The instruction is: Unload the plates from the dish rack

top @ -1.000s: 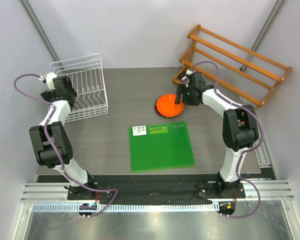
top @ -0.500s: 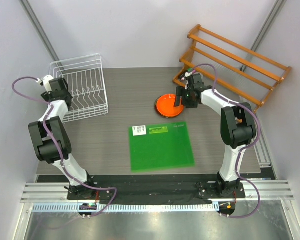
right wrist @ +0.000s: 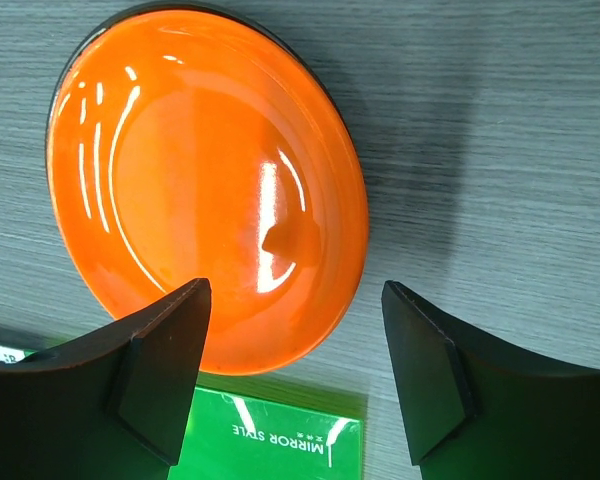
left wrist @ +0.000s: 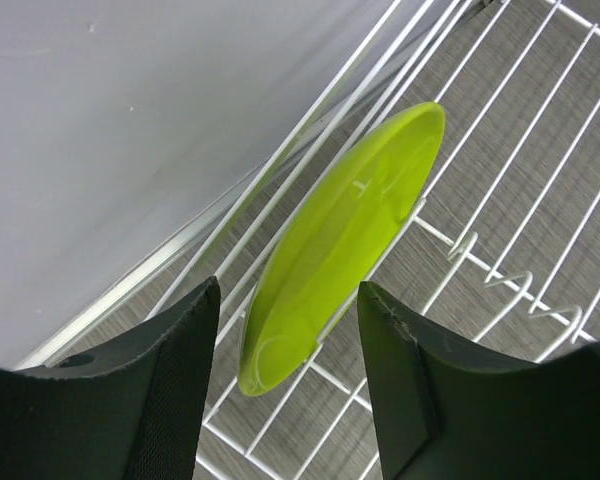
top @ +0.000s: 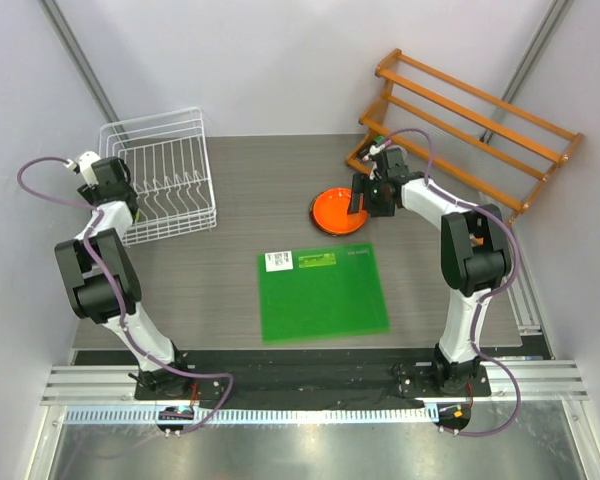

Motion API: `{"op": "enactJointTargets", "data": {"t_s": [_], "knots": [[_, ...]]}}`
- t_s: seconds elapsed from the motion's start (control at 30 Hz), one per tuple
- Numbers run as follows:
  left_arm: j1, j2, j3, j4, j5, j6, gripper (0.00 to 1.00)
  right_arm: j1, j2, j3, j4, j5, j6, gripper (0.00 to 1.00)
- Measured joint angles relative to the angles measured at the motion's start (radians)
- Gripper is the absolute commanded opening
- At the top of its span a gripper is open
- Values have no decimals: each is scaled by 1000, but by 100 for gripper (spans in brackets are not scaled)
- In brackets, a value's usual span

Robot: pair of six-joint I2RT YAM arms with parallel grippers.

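A lime green plate [left wrist: 340,240] stands on edge in the white wire dish rack [left wrist: 500,290], leaning against its side wires. My left gripper [left wrist: 288,290] is open, and the plate's lower end lies between its fingers. In the top view the left gripper [top: 113,187] is at the left side of the dish rack [top: 165,180], and only a sliver of the green plate shows there. An orange plate [right wrist: 200,190] lies flat on the table, also seen from above [top: 338,211]. My right gripper [right wrist: 295,286] hovers open over its near rim [top: 362,195]. The red and brown-yellow plates are out of view.
A flat green mat [top: 322,293] lies mid-table, its top edge beside the orange plate [right wrist: 270,440]. An orange wooden slatted shelf [top: 470,125] stands at the back right, close behind the right arm. Grey walls close in on the left and at the back.
My left gripper has shifted a little left and down along the rack's left side. My right gripper has barely moved; the orange plate has not moved.
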Motion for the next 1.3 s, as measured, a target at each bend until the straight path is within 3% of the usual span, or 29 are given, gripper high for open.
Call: {"op": "enactJointTargets", "data": {"t_s": [0.53, 0.73, 1.3], "knots": [[19, 77, 37, 30, -2, 5, 25, -4, 34, 3, 1, -24, 0, 74], [18, 77, 46, 26, 6, 27, 0, -5, 39, 6, 1, -29, 0, 74], [-1, 27, 58, -48, 14, 110, 0, -5, 39, 6, 1, -29, 0, 74]]}}
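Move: The green plate stands on edge by the rack's left side. Its middle is about 6 cm ahead of my open left hand, 2 cm to the left and 5 cm below, with its near rim just under my fingers. The middle of the dish rack lies some 8 cm ahead, 11 cm to the right and 9 cm down from that hand. From my right hand the green plate is roughly 58 cm to the left, 1 cm ahead and a couple of centimetres higher. I dip my left hand about 2 cm onto the near rim of the green plate, easing forward and left some 1.5 cm as the half-open fingers close and pinch the rim between their pads. I hold there briefly, then, with the grip kept, draw slightly back and right and rise about 1.5 cm, the wrist tipping only some 5 degrees. ##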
